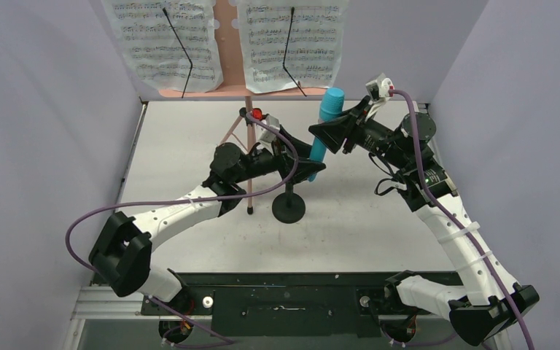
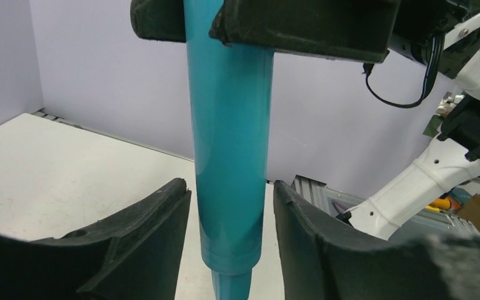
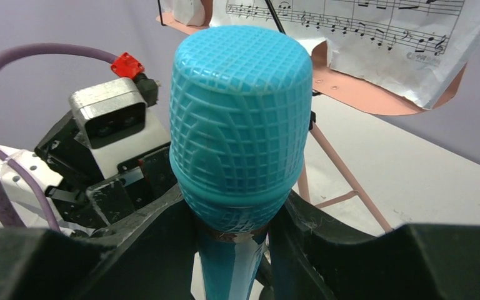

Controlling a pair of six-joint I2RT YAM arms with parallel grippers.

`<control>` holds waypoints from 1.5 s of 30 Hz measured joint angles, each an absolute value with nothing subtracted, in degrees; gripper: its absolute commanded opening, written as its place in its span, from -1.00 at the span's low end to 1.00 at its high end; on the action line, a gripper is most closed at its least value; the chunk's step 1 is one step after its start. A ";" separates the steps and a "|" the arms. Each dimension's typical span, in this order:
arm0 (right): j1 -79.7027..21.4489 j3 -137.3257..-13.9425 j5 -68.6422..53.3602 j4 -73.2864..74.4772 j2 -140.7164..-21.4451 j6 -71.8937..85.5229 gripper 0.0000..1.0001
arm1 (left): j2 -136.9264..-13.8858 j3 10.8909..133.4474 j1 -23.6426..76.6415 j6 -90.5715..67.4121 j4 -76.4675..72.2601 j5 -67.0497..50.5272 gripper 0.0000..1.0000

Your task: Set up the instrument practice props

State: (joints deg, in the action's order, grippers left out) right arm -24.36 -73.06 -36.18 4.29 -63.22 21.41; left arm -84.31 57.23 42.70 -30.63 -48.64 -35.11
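Note:
The teal toy microphone (image 1: 324, 131) stands nearly upright in the air, head up. My right gripper (image 1: 333, 130) is shut on it just below the gridded head (image 3: 237, 125); its fingers press both sides (image 3: 234, 219). My left gripper (image 1: 302, 157) is open around the microphone's lower body (image 2: 228, 125), with a gap on each side. The black round-based mic stand (image 1: 289, 208) is on the table just below and left of the microphone's lower tip. The pink music stand (image 1: 226, 91) is at the back, holding two sheet-music pages (image 1: 164, 44) (image 1: 292, 44).
The music stand's pink tripod legs (image 1: 249, 175) reach down beside my left wrist. Purple walls close the table on the left, back and right. The left arm's purple cable (image 1: 189, 198) loops over the table's left side.

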 measured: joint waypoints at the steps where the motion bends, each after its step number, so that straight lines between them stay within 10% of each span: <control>1: -24.38 -73.06 -35.90 4.36 -63.22 21.02 -0.89 | -83.92 57.23 42.59 -29.76 -48.01 -34.81 0.53; 3: -24.36 -73.06 -35.16 4.40 -63.22 20.05 -0.89 | -82.78 57.23 42.37 -27.57 -46.50 -34.30 0.95; 23: -24.36 -68.10 -26.55 5.30 -60.64 12.36 -0.89 | -75.42 56.29 36.58 -12.19 -31.83 -31.07 0.93; 45: -24.36 -48.56 -24.93 1.93 -48.69 5.10 -0.89 | -79.13 56.31 29.82 16.10 -11.79 -57.95 0.93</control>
State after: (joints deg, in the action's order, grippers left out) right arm -24.36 -48.56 -24.93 1.93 -48.69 5.10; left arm -79.13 56.31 29.82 16.10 -11.79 -57.95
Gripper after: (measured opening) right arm 0.393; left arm 0.963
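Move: The microphone stand's clip lies about 5 cm ahead of my left hand, 6 cm to its left and some 15 cm below. My left fingers still hold the microphone's lower body, its middle about 2 cm above them. The music stand's near foot is on the table, roughly 13 cm left of the clip. From my right hand, gripping the microphone's neck, the clip is about 3 cm ahead, 8 cm left and 22 cm down. My left hand opens wide and lets go of the microphone, backing off to the left and forward with a small rise, then sinks to end about 10 cm lower beside the microphone stand's clip, rolling some 30 degrees with its fingers coming level. My right hand keeps its grip on the microphone, easing forward slightly before lowering it about 11 cm and drifting right, clear of my left. ##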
